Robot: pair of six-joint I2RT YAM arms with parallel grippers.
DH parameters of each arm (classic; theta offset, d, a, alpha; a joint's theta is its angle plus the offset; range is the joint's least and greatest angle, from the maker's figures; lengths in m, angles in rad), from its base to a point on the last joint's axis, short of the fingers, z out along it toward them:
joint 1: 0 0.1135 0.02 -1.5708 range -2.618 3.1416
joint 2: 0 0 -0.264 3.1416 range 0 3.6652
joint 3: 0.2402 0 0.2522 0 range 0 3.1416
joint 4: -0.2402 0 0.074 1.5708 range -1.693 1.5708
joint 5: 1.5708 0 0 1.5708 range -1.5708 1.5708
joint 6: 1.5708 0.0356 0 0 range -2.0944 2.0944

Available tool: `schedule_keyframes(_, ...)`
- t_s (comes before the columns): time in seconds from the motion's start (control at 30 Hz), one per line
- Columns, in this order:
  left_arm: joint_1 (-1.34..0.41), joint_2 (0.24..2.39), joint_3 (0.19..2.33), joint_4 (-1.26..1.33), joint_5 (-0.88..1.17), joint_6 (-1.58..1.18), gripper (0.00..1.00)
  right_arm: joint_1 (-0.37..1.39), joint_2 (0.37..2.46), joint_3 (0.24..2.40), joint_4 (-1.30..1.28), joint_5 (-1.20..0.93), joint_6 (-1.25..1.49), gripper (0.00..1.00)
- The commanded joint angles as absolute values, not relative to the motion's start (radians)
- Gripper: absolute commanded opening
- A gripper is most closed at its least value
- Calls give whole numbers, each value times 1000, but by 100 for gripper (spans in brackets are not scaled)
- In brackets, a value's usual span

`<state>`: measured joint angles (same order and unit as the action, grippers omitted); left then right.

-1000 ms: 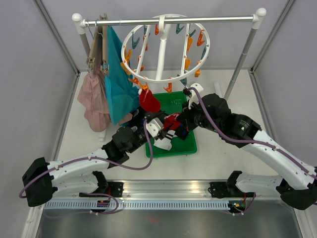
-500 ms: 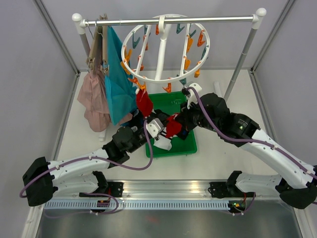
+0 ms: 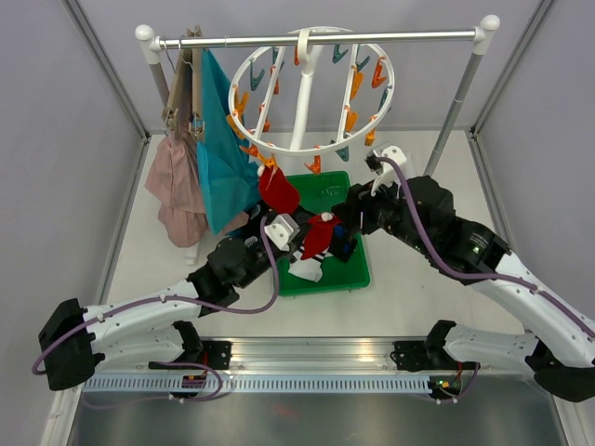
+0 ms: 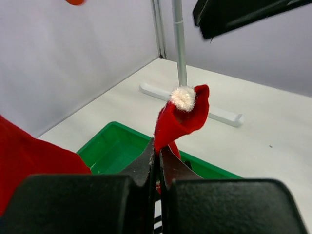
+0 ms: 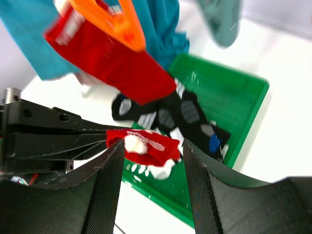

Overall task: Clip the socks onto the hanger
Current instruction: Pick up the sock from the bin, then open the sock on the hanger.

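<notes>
The white ring hanger [image 3: 244, 85] with orange and teal clips hangs from the rail. One red sock [image 3: 279, 190] [image 5: 114, 66] hangs from an orange clip [image 5: 109, 19] on its near rim. My left gripper [image 3: 304, 243] [image 4: 159, 148] is shut on a second red sock [image 3: 319, 232] [image 4: 181, 119] [image 5: 148, 146] with a white pompom, holding it above the green tray [image 3: 358, 277] [image 4: 109, 146]. My right gripper [image 3: 351, 223] [image 5: 152, 152] is open, its fingers either side of that sock and apart from it. Black and navy socks [image 3: 342, 244] [image 5: 180, 112] lie in the tray.
A teal cloth [image 3: 218, 158] and a pink garment [image 3: 177, 181] hang on slim hangers at the rail's left end. The rack's right post [image 3: 456, 107] slopes down to a white foot behind the tray. Grey walls close in on both sides.
My left gripper has shut on the pompom sock. My right gripper has opened, let go of it and drawn back to the upper right.
</notes>
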<state>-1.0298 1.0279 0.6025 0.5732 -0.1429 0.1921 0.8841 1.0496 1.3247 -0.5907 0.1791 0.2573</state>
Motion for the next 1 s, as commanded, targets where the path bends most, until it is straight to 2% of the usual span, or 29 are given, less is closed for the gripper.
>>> schedule_keyframes(0.0, -1034, 976, 612, 591, -210, 69, 2, 888, 986, 1316, -441, 203, 203, 58)
schedule_keyframes(0.47, -1035, 953, 709, 434, -399, -67, 2, 891, 999, 1267, -160, 92, 57, 58)
schedule_keyframes(0.97, -1034, 930, 730, 394, -407, -57, 2, 902, 1117, 1264, -63, 138, -72, 60)
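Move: The empty orange clip on the hanger's near rim is about 5 cm ahead of the open right hand, 5 cm left and 8 cm up. The grey clip sits 7 cm ahead, straight, and 9 cm up; the hung red sock is 4 cm ahead, 10 cm left and 3 cm up. From the left hand, already pinching the second red sock, the orange clip is roughly 6 cm ahead, 1 cm right and 9 cm up. Open right hand rises about 7 cm, then noses forward-left to the orange clip, while left carries sock left, upward. ##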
